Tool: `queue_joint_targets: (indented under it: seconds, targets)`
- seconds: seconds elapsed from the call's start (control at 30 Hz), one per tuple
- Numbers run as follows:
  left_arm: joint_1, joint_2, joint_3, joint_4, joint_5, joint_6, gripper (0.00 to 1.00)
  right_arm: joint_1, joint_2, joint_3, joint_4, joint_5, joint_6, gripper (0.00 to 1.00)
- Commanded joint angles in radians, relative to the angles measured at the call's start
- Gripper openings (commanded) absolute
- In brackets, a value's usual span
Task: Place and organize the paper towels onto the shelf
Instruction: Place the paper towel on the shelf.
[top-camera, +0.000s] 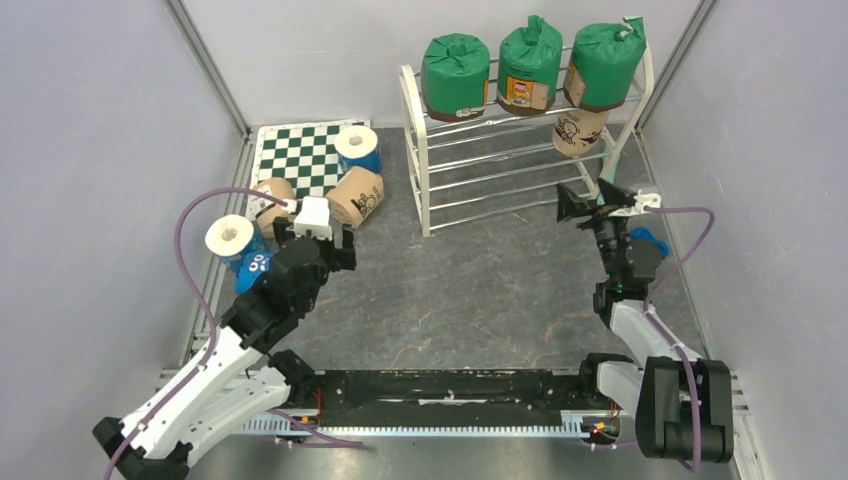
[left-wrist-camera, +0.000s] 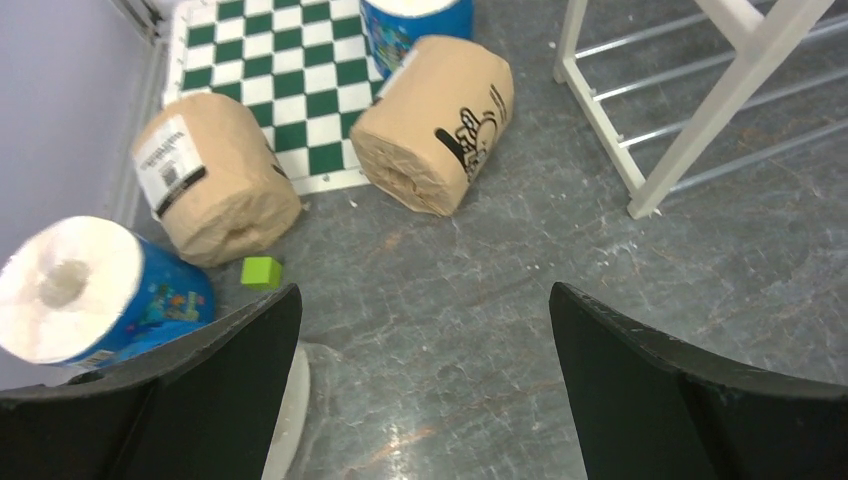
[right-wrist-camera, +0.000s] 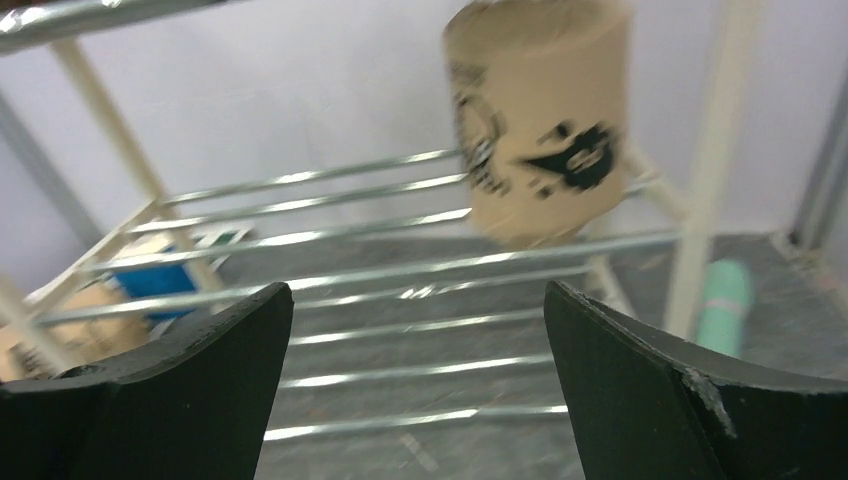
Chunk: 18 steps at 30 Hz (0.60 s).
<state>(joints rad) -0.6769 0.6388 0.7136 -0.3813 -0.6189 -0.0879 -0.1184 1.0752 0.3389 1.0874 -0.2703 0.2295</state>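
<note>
Three green paper towels (top-camera: 528, 68) stand on the top tier of the white shelf (top-camera: 420, 150). A tan one (top-camera: 577, 130) sits at the right end of the tier below, and also shows in the right wrist view (right-wrist-camera: 545, 110). On the floor lie two tan rolls (left-wrist-camera: 432, 125) (left-wrist-camera: 215, 175) and a blue-wrapped roll (left-wrist-camera: 95, 290). Another blue-wrapped roll (top-camera: 357, 150) stands on the checkered mat. My left gripper (left-wrist-camera: 425, 290) is open above bare floor, short of the tan rolls. My right gripper (right-wrist-camera: 417, 290) is open and empty, facing the shelf's rods (right-wrist-camera: 400, 270).
A green-and-white checkered mat (top-camera: 300, 150) lies in the back left corner. A small green cube (left-wrist-camera: 261, 272) sits by the left tan roll. A blue toy (top-camera: 650, 240) lies beside the right arm. Grey walls close in both sides.
</note>
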Motion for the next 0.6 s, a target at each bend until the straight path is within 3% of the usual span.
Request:
queue_joint_targets:
  seconds: [0.0, 0.2, 0.4, 0.57]
  targets:
    - [0.020, 0.073, 0.056, 0.006, 0.076, -0.133, 1.00, 0.104, -0.051, -0.060, -0.091, 0.000, 0.083, 0.98]
    - [0.103, 0.216, 0.103, 0.047, 0.170, -0.306, 1.00, 0.213, -0.092, -0.117, -0.097, -0.008, 0.109, 0.98]
    - [0.151, 0.369, 0.068, 0.209, 0.171, -0.450, 0.99, 0.306, -0.148, -0.195, -0.034, -0.031, 0.208, 0.98]
    - [0.244, 0.525, 0.117, 0.278, 0.249, -0.479, 0.98, 0.350, -0.218, -0.236, -0.069, -0.062, 0.204, 0.98]
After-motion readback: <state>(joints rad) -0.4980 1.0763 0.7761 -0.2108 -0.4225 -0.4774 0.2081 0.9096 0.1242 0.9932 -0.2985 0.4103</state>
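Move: The lying brown paper towel is some 18 cm ahead of the left gripper, about 3 cm to its right and 19 cm below. Beyond it, 32 cm ahead of the gripper and 1 cm right, stands a blue roll; another brown towel lies about 16 cm ahead and 16 cm left, and the shelf's near left foot is 10 cm ahead, 19 cm right. From the right gripper the lying brown towel is about 8 cm ahead and 52 cm left, well below. Bring the open left gripper forward and down, easing right, about 10 cm in all towards the lying brown towel, while tipping the fingers down and rolling the left side lower. Meanwhile draw the empty right gripper left, down and back, some 15 cm away from the towel already on the shelf, swinging it counter-clockwise and tipping it down; keep both open. ##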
